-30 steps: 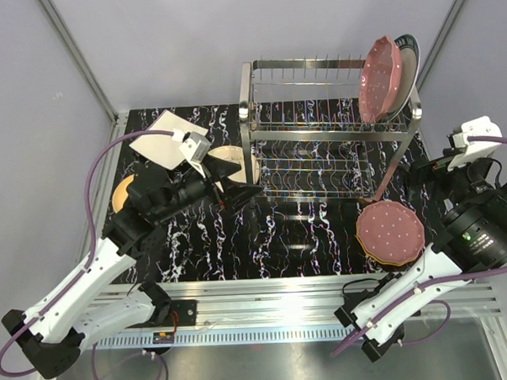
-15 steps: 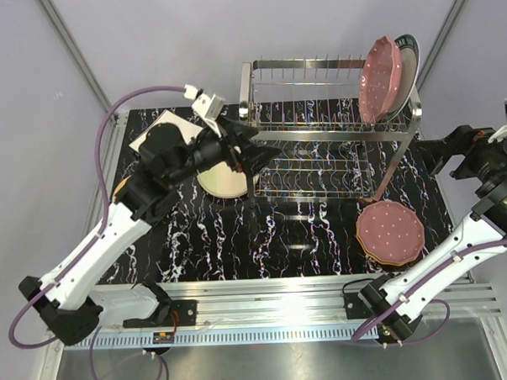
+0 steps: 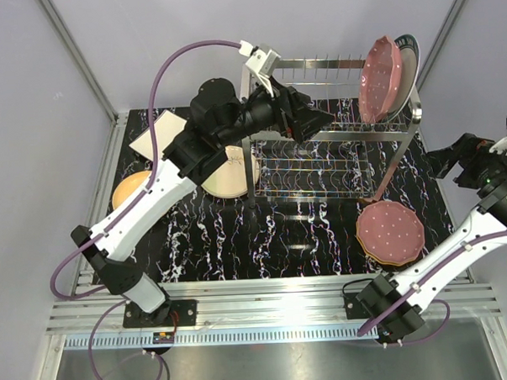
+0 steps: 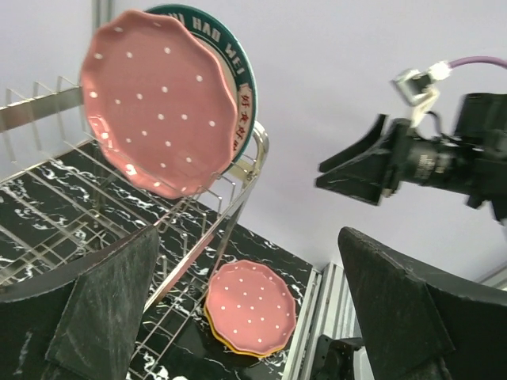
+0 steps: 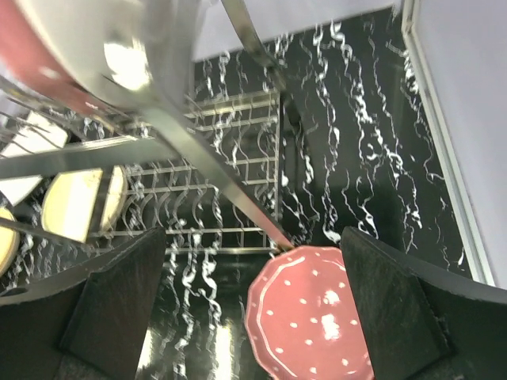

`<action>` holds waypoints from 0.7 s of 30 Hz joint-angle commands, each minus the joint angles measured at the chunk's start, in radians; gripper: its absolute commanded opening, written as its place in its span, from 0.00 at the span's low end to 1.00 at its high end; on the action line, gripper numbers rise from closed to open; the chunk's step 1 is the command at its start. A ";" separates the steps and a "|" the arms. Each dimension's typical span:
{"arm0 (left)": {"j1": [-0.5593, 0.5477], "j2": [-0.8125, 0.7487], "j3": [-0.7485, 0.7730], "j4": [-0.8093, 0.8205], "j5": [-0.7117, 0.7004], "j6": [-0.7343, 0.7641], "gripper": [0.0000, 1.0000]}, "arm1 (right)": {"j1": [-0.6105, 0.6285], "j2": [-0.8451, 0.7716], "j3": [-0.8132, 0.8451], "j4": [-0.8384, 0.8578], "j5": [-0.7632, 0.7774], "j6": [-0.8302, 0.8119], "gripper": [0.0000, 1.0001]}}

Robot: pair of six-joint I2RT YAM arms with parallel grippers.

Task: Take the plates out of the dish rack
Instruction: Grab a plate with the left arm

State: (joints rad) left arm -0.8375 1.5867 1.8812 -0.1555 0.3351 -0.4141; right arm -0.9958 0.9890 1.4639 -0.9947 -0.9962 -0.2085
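Observation:
The chrome dish rack (image 3: 335,132) stands mid-table. In its upper right corner lean two plates: a pink polka-dotted plate (image 3: 379,79) (image 4: 154,103) and, behind it, a white plate with a dark rim (image 3: 408,53) (image 4: 244,87). My left gripper (image 3: 318,120) (image 4: 249,233) hovers open and empty over the upper tier, left of those plates. To the right of the rack my right gripper (image 3: 452,158) (image 5: 253,233) is open and empty. On the table sit a pink dotted plate on a yellow-orange one (image 3: 391,234) (image 5: 313,317), a white square plate (image 3: 161,135), a cream plate (image 3: 227,173) and an orange plate (image 3: 129,189).
The rack's slanted side strut (image 5: 238,190) runs down to the table just above the right-hand plate stack. A metal rail (image 3: 267,299) edges the near side of the table, and grey walls close in left, back and right.
My left arm has swung up and to the right, from the plates on the left to above the rack. My right arm has drawn back toward the right edge.

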 commanded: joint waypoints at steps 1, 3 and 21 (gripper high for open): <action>-0.017 0.001 0.052 0.045 0.025 0.004 0.99 | -0.003 0.029 -0.037 0.015 -0.042 -0.173 0.99; -0.018 -0.001 0.044 0.051 0.019 0.021 0.99 | -0.003 0.043 -0.066 -0.078 -0.103 -0.303 0.98; -0.080 0.401 0.485 0.243 0.010 -0.071 0.94 | 0.028 0.099 -0.275 -0.050 -0.317 -0.684 0.96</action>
State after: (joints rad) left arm -0.9005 1.9209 2.2612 -0.0212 0.3519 -0.4526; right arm -0.9764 1.0740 1.1889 -1.0592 -1.2697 -0.8379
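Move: The standing pink plate is about 14 cm to the right of my left hand, 11 cm ahead and some 4 cm lower. The green-rimmed plate leans just beyond it, roughly 5 cm farther right. The pink plate on the table is about 23 cm right of my left hand, 9 cm back and some 45 cm below. From my right hand the standing pink plate is around 14 cm ahead, 14 cm left and 8 cm up. After hardly moving at first, I bring my open left hand about 8 cm right over the rack towards the standing pink plate, gathering speed and rising some 3.5 cm as the fingers tip slightly up. Meanwhile my empty right hand sinks some 8 cm outside the rack's right end, turning about 20 degrees counter-clockwise, its fingers staying open. ##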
